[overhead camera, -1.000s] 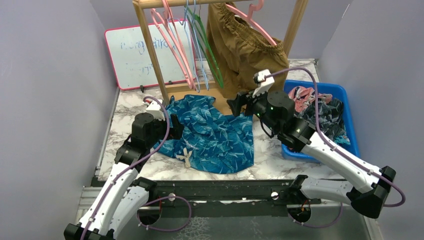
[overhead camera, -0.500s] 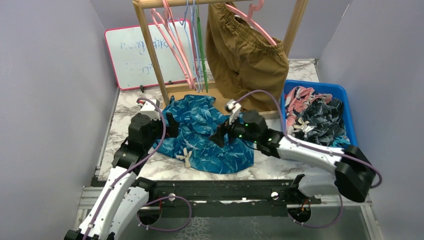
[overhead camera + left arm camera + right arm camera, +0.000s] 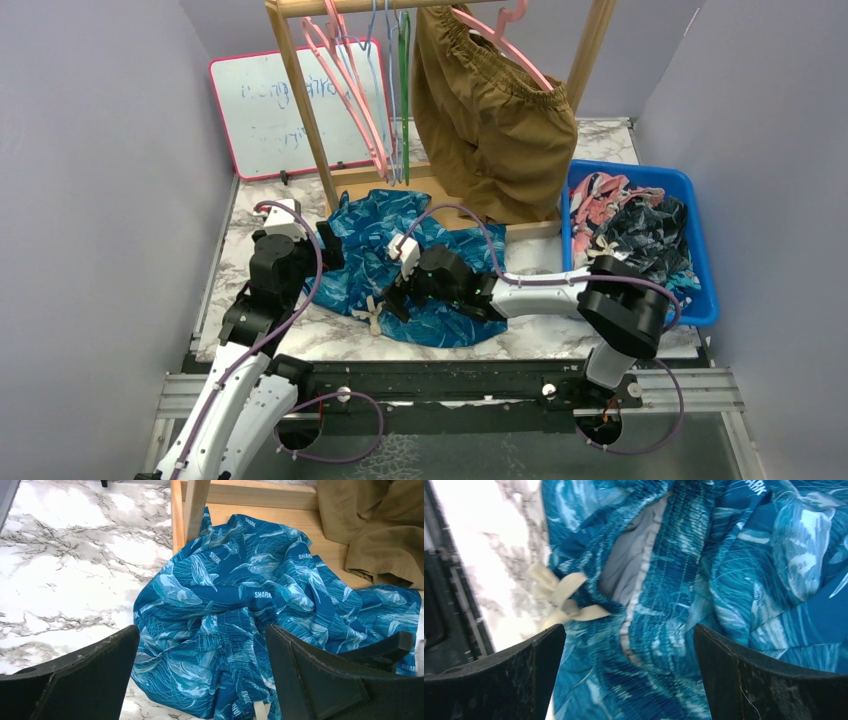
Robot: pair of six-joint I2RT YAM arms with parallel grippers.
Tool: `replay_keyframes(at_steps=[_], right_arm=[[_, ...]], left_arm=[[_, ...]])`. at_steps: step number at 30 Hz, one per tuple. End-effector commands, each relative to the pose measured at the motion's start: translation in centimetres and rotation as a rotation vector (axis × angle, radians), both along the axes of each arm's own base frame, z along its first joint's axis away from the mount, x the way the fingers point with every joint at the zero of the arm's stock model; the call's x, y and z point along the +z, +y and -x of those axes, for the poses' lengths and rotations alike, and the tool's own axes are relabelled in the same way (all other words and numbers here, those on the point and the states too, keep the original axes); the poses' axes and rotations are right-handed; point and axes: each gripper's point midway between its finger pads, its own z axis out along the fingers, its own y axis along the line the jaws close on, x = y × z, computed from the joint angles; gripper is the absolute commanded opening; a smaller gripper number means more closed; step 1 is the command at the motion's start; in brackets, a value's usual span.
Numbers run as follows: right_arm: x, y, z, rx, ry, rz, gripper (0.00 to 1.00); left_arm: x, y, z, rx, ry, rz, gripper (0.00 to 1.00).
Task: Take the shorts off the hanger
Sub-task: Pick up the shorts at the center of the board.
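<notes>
Blue shark-print shorts (image 3: 440,265) lie crumpled on the marble table, off any hanger. Brown-orange shorts (image 3: 490,110) hang on a pink hanger (image 3: 510,50) from the wooden rack. My left gripper (image 3: 328,245) is open at the blue shorts' left edge; in the left wrist view the blue shorts (image 3: 240,605) lie between and beyond the left gripper's (image 3: 202,635) fingers. My right gripper (image 3: 392,298) is open, low over the shorts' elastic waistband (image 3: 659,580), near the white drawstring (image 3: 566,597). Nothing is gripped by the right gripper (image 3: 629,632).
A wooden rack (image 3: 300,110) with several empty hangers (image 3: 370,90) stands at the back, its base board (image 3: 260,510) under the shorts' far edge. A whiteboard (image 3: 270,110) leans back left. A blue bin (image 3: 700,240) at right holds patterned shorts (image 3: 630,225).
The right arm swung down and left from beside the hanging shorts to the blue shorts' waistband, its jaws widening. The left gripper drew back slightly to the left and opened a little more.
</notes>
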Motion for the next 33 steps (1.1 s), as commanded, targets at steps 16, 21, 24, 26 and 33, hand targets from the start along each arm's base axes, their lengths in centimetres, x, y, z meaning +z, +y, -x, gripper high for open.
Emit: replay_keyframes(at_steps=[16,21,24,26,33], right_arm=[[-10.1,-4.5,-0.7,-0.170,0.118,0.369,0.23],[-3.2,-3.7,-0.5,-0.146,0.043,0.156,0.09],[2.4,-3.1,1.5,-0.043,0.007,-0.046,0.03],[6.8,-3.2,3.2,0.027,-0.018,-0.188,0.01],[18.7,-6.9,6.7,0.104,-0.133,-0.495,0.01]], left_arm=[[0.3,0.5,0.0,0.025,-0.007,0.006,0.99],[0.2,0.4,-0.1,0.018,-0.004,0.005,0.99],[0.2,0.4,-0.1,0.018,-0.004,0.005,0.99],[0.2,0.4,-0.1,0.019,-0.004,0.005,0.99],[0.6,0.6,0.0,0.028,-0.019,0.007,0.99]])
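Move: Some 6 cm below the right hand lies the bunched waistband of the blue shorts, about 2 cm farther out and 1 cm to the left. The shorts' white drawstring is about 2 cm back from the hand, 4 cm to its left and 7 cm down; the middle of the rack's wooden tray is about 20 cm ahead and 9 cm to the right. From the open left hand, that waistband is some 4 cm back, 12 cm to the right and 18 cm down. With its fingers wide open and pointing left and down, the right hand sinks about 6 cm onto the shorts beside the drawstring, edging slightly forward, and shuts its fingers on the waistband, pinching the cloth. Keeping that grip, it lifts slowly and then fast, some 18 cm up from its lowest point, while drawing about 6 cm back and 6 cm right, away from the tray, and the fingertips tip up nearly 30 degrees. ##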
